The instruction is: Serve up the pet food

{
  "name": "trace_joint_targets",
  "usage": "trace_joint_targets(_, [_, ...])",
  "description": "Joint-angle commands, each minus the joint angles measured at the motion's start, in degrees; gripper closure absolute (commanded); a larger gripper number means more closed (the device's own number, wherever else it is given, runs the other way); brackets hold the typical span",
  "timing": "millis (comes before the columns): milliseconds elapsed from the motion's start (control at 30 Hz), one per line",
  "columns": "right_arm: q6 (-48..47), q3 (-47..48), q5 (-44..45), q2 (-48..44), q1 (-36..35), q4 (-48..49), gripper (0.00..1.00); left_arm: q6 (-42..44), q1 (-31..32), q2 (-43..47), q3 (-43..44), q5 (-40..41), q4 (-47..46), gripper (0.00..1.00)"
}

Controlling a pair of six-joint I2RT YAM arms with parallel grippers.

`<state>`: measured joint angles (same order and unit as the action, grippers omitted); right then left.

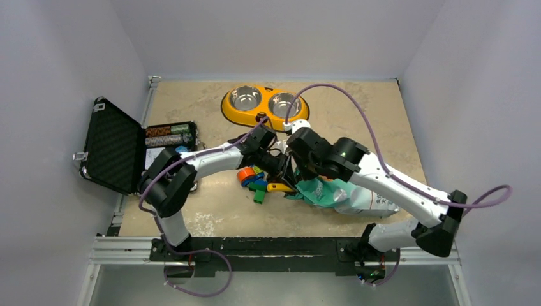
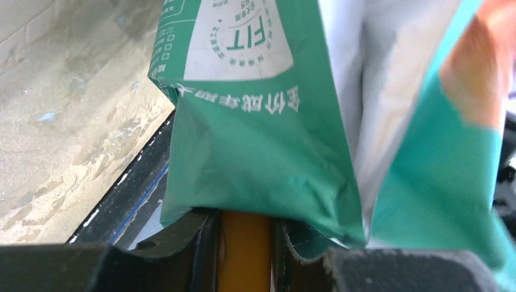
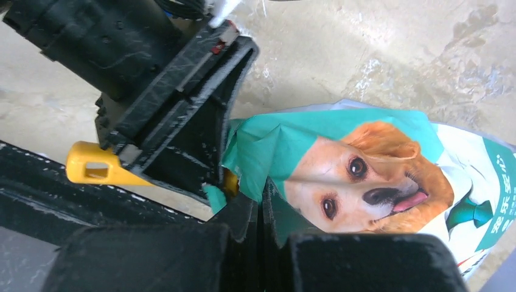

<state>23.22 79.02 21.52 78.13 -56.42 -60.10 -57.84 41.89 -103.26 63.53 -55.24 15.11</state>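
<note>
The teal-green and white bag (image 1: 357, 194) printed with a golden dog (image 3: 365, 170) lies on its side at centre right of the table. The pet food itself is hidden inside it. My right gripper (image 3: 263, 207) is shut on the bag's teal top edge. My left gripper (image 2: 243, 243) is shut on a yellow plastic handle (image 2: 243, 255). The handle's looped end (image 3: 91, 167) sticks out behind the left fingers (image 3: 182, 121), and its front end disappears under the bag's mouth (image 2: 255, 158). Both grippers meet at the mouth (image 1: 290, 173).
A yellow double bowl stand (image 1: 265, 103) with two steel bowls sits at the back centre. Colourful toy blocks (image 1: 252, 178) lie just left of the bag's mouth. An open black case (image 1: 115, 145) stands at the left edge. Grey walls enclose the table.
</note>
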Motion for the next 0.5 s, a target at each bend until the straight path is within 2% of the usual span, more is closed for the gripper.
trace_joint_targets(0, [-4.84,-0.25,-3.27,-13.82,4.05,11.89,1.0,8.15,-0.72,7.45,-2.89,10.56,0.2,1.0])
trace_joint_targets(100, [-8.77,-3.11,-8.41,-18.7,4.65,12.09,1.0,7.89,-0.71,15.88,-4.24,10.14,3.5,1.0])
trace_joint_targets(200, [-10.14,-4.57,-13.39,-20.26,4.66,10.89,1.0,4.64,-0.75,20.09,-4.06,10.43,4.92,1.0])
trace_joint_targets(300, [-9.5,-6.06,-15.19,-22.12,4.57,11.78,1.0,2.02,-0.71,17.52,-0.44,9.34,6.66,1.0])
trace_joint_targets(467, [-7.2,-3.3,-13.84,-21.06,3.83,11.3,1.0,2.14,1.0,9.32,10.23,10.23,16.53,1.0])
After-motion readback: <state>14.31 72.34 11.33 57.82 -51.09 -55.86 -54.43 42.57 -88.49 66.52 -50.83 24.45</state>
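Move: The left hand holds the yellow scoop by its handle, the scoop's bowl already in the bag's mouth. The middle of the lying pet food bag is roughly 19 cm to this hand's right, 4 cm back and 8 cm below. The toy blocks are 12 cm left and 1 cm back, the right steel bowl 26 cm ahead and 2 cm left, both about 11 cm lower. From the right hand, pinching the bag's rim, the bag's middle is some 20 cm right, 7 cm back and 16 cm below. Upward together go both hands: the left lifts the scoop about 9 cm within the bag's mouth, rolling it nearly 20 degrees before easing partly back and sinking slightly. The right, still pinching the rim, rises some 6 cm while drawing right and a little back, tilting its left side up. Neither gripper lets go. ##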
